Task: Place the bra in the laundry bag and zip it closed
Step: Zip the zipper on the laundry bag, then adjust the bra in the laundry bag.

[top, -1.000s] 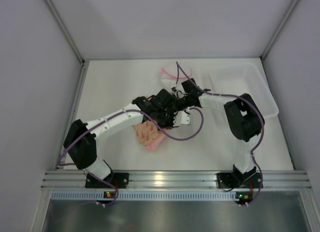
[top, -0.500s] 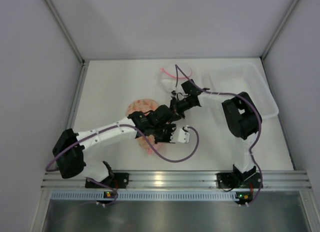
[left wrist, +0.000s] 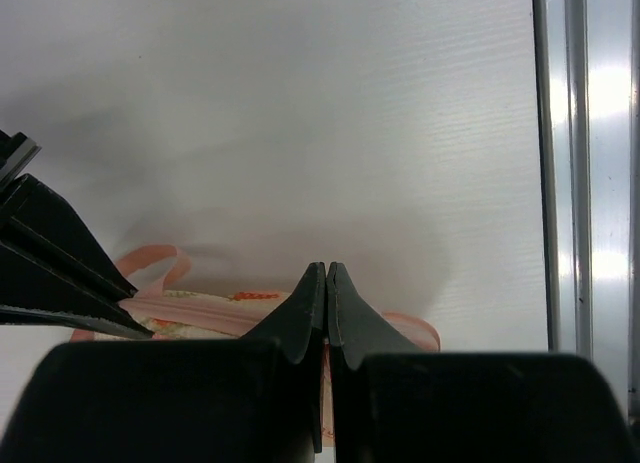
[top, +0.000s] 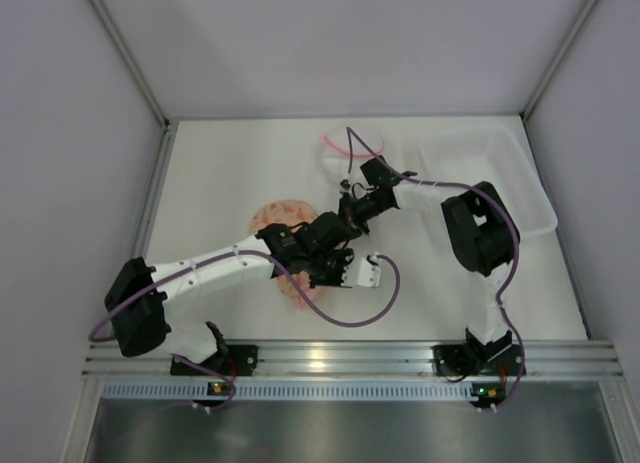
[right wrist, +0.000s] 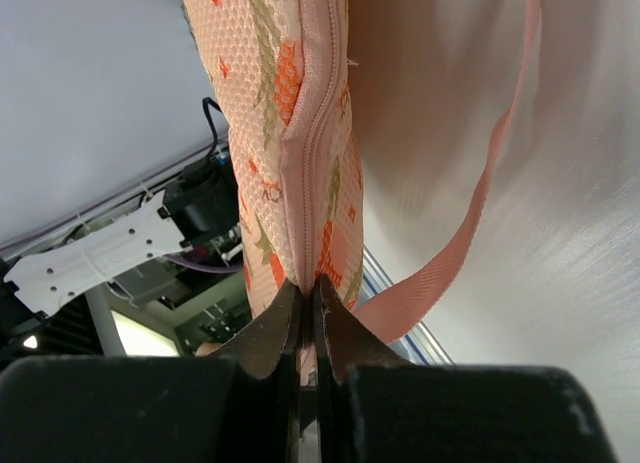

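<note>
The laundry bag, peach with an orange print, lies mid-table, mostly under my left arm. In the right wrist view the laundry bag stands edge-on, its pink zip seam running down into my right gripper, which is shut on that seam. A pink strap hangs beside it. My right gripper sits at the bag's far right side. My left gripper is shut over the laundry bag's pink edging, with nothing clearly between its fingers. From above, my left gripper is at the bag's near right side. The bra is out of view.
A clear plastic tray stands at the back right. A white mesh pouch with a pink rim lies at the back centre. The metal rail runs along the near edge, and purple cables loop beside the grippers.
My left arm has swung toward the near left, drawing its gripper along the bag's edge and uncovering the bag's far lobe. The right gripper has barely shifted.
</note>
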Robot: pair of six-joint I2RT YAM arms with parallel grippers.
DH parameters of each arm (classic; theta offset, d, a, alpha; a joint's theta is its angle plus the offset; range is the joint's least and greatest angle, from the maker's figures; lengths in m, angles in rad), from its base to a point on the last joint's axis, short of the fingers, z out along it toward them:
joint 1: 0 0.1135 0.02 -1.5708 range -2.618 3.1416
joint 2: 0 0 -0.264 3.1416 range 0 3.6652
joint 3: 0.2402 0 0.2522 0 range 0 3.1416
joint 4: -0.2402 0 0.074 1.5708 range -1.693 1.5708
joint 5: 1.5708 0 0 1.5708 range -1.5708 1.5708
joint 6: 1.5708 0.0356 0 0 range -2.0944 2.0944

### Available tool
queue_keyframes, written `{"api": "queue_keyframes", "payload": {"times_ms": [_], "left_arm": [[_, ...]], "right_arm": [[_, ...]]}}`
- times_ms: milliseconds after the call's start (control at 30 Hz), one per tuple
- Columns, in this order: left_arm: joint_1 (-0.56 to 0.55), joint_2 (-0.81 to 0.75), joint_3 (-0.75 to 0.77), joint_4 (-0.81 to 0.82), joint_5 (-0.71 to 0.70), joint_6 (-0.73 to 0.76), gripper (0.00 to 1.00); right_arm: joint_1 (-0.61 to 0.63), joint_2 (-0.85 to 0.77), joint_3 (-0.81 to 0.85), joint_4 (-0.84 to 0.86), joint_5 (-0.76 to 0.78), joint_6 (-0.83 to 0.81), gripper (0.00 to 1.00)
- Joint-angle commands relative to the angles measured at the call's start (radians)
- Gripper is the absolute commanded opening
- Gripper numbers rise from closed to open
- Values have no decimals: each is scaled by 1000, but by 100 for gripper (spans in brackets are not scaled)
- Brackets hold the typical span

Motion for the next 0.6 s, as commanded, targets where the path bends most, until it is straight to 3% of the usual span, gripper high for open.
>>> {"api": "queue_keyframes", "payload": {"times_ms": [0, 167, 267, 567], "left_arm": [[-45, 23, 70, -117, 74, -98, 0], [111, 121, 165, -70, 59, -110, 0], [151, 170, 196, -36, 51, -85, 0], [175, 201, 180, 38, 14, -130, 0]], "right_arm": [[-53, -10, 58, 128, 111, -16, 0], [-24, -59, 4, 153, 88, 7, 0], [-14, -72, -18, 156, 82, 1, 0], [16, -107, -21, 174, 45, -2, 0]]}}
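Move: The laundry bag's zip line is gripped in the right fingers; that pinch point lies about 10 cm ahead of the left hand, roughly level sideways and some 3 cm lower. The bag's body is centred about 10 cm left of the left hand, 7 cm ahead and 7 cm below. Its loose pink end sits about 7 cm left, 6 cm back and 8 cm below. The pink-trimmed net bag lies about 20 cm straight ahead of the right hand, 6 cm lower. The laundry bag's zip line stays pinched in the shut right fingers as the left hand, also still shut at the zip, comes forward about 6 cm towards that pinch, turning some 15 degrees counter-clockwise. Meanwhile the right hand eases forward roughly 2 cm and rolls slightly, keeping its hold. ##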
